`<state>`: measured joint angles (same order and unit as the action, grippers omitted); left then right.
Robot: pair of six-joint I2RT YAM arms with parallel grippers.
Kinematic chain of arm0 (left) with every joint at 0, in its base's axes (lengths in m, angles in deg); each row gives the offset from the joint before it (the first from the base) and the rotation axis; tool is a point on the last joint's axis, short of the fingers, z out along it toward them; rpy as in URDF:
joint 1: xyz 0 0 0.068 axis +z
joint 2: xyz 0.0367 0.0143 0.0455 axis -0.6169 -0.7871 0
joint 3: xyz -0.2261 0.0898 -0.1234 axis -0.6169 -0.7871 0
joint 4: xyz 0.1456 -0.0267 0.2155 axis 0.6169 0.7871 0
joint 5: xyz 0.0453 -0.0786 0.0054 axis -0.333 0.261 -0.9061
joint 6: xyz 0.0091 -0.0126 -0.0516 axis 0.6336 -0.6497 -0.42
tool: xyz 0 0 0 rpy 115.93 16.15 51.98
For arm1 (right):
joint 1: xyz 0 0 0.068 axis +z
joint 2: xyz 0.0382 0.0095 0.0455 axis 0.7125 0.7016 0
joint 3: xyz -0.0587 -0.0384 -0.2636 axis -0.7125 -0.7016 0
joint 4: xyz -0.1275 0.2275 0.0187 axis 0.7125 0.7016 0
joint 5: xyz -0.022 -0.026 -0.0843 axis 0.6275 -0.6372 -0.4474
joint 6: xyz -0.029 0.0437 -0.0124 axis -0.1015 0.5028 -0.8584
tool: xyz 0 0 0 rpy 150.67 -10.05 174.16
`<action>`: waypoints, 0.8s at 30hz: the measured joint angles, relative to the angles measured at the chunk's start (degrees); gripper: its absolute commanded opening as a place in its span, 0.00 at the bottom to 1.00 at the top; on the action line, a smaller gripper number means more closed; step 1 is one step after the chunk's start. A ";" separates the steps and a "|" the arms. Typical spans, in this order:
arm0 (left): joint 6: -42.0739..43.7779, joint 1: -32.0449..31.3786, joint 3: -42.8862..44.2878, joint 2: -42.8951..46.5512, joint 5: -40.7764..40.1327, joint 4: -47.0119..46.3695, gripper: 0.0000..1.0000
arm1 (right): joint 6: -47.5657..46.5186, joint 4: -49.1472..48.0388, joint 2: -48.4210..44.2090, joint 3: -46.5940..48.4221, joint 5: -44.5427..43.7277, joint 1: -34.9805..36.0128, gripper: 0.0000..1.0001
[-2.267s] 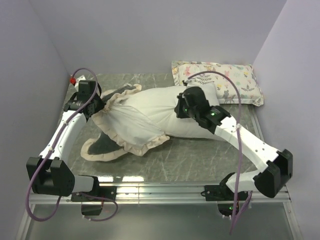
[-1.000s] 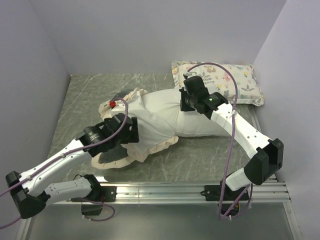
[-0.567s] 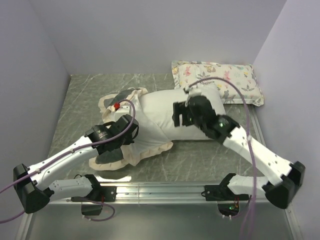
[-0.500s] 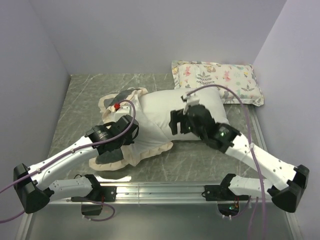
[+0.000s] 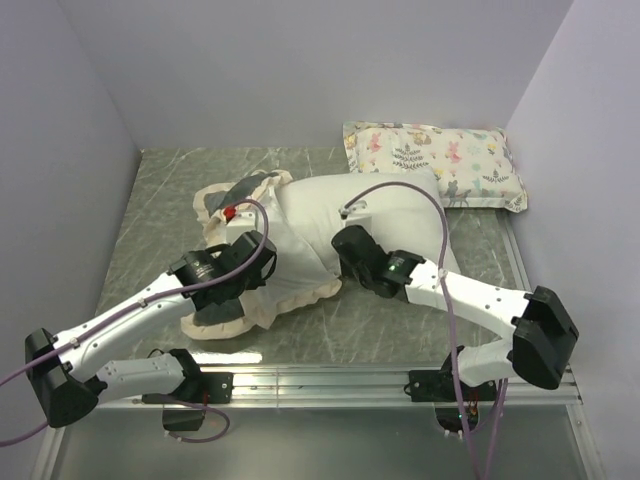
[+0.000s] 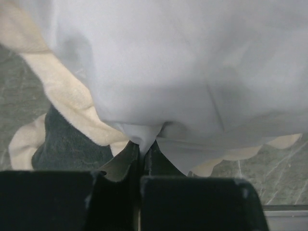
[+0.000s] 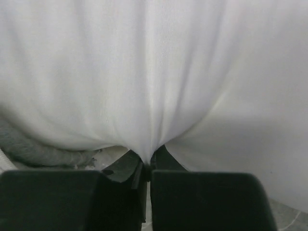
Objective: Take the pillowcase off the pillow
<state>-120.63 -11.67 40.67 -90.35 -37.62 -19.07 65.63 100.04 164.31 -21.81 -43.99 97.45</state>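
The white pillow lies mid-table, its left half still inside the pillowcase. The pillowcase shows its cream-white face, a cream ruffle and dark grey plush. My left gripper is shut on a pinch of the pillowcase's white cloth, with ruffle and grey plush beside it. At the pillow's near edge my right gripper is shut on a fold of smooth white pillow fabric.
A small animal-print pillow lies at the back right against the wall. Lilac walls close in the left, back and right of the marble table. A metal rail runs along the near edge.
My right gripper left the pillow's middle, moved to its near edge, opened and shut on the white fabric. The left gripper closed on the pillowcase and has moved right and towards the rail.
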 measured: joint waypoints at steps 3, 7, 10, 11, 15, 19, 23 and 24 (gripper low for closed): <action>-0.94 0.07 3.13 1.05 -3.89 2.71 0.01 | -1.11 4.39 -1.25 6.34 -0.79 -0.15 0.00; -2.47 1.68 10.21 2.47 -8.68 6.21 0.01 | -3.08 14.58 -1.75 19.04 -0.92 -0.52 0.00; -1.44 7.43 15.47 4.07 -9.68 5.88 0.00 | -4.35 21.33 -1.88 29.99 -0.90 -0.55 0.00; -0.52 10.95 16.65 4.94 -9.64 4.79 0.01 | -4.74 22.75 -2.10 32.59 -0.48 -0.74 0.00; 3.96 26.38 18.08 7.58 -6.86 0.04 0.01 | -5.20 26.64 -4.42 37.29 2.97 -4.15 0.00; 8.11 39.65 16.57 5.95 3.39 -4.52 0.00 | -5.18 29.49 -6.10 37.57 8.13 -9.49 0.00; 10.69 50.84 13.27 0.66 16.37 -7.52 0.00 | -5.29 28.35 -5.27 33.55 14.49 -13.07 0.00; 11.21 51.80 12.76 -1.20 18.43 -7.87 0.01 | -5.44 28.04 -4.74 32.39 15.52 -13.64 0.00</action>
<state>-109.42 40.13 53.43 -91.55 -19.19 -26.94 60.19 128.08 159.57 10.58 -28.47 83.81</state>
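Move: The half-stripped pillowcase, pinched in the left fingers, has its bunched grey-and-cream middle about 5 cm ahead of the left hand, 2 cm to its left and 5 cm lower; for the right hand it lies roughly 19 cm left and 4 cm ahead. The bare white pillow, pinched by its near side in the right fingers, centres some 12 cm ahead of the right hand and 6 cm right, about level. From the left hand, the pillow is 13 cm ahead, 23 cm right and 3 cm lower. The pillowcase is hauled up, then left and outward, away from the right hand: the still-shut left hand rises about 16 cm, sweeps some 18 cm left and 10 forward while turning 30 degrees counter-clockwise, then sinks partway. The right hand keeps its pinch on the pillow, lifting it about 21 cm, easing slightly right and then coming down a little. ##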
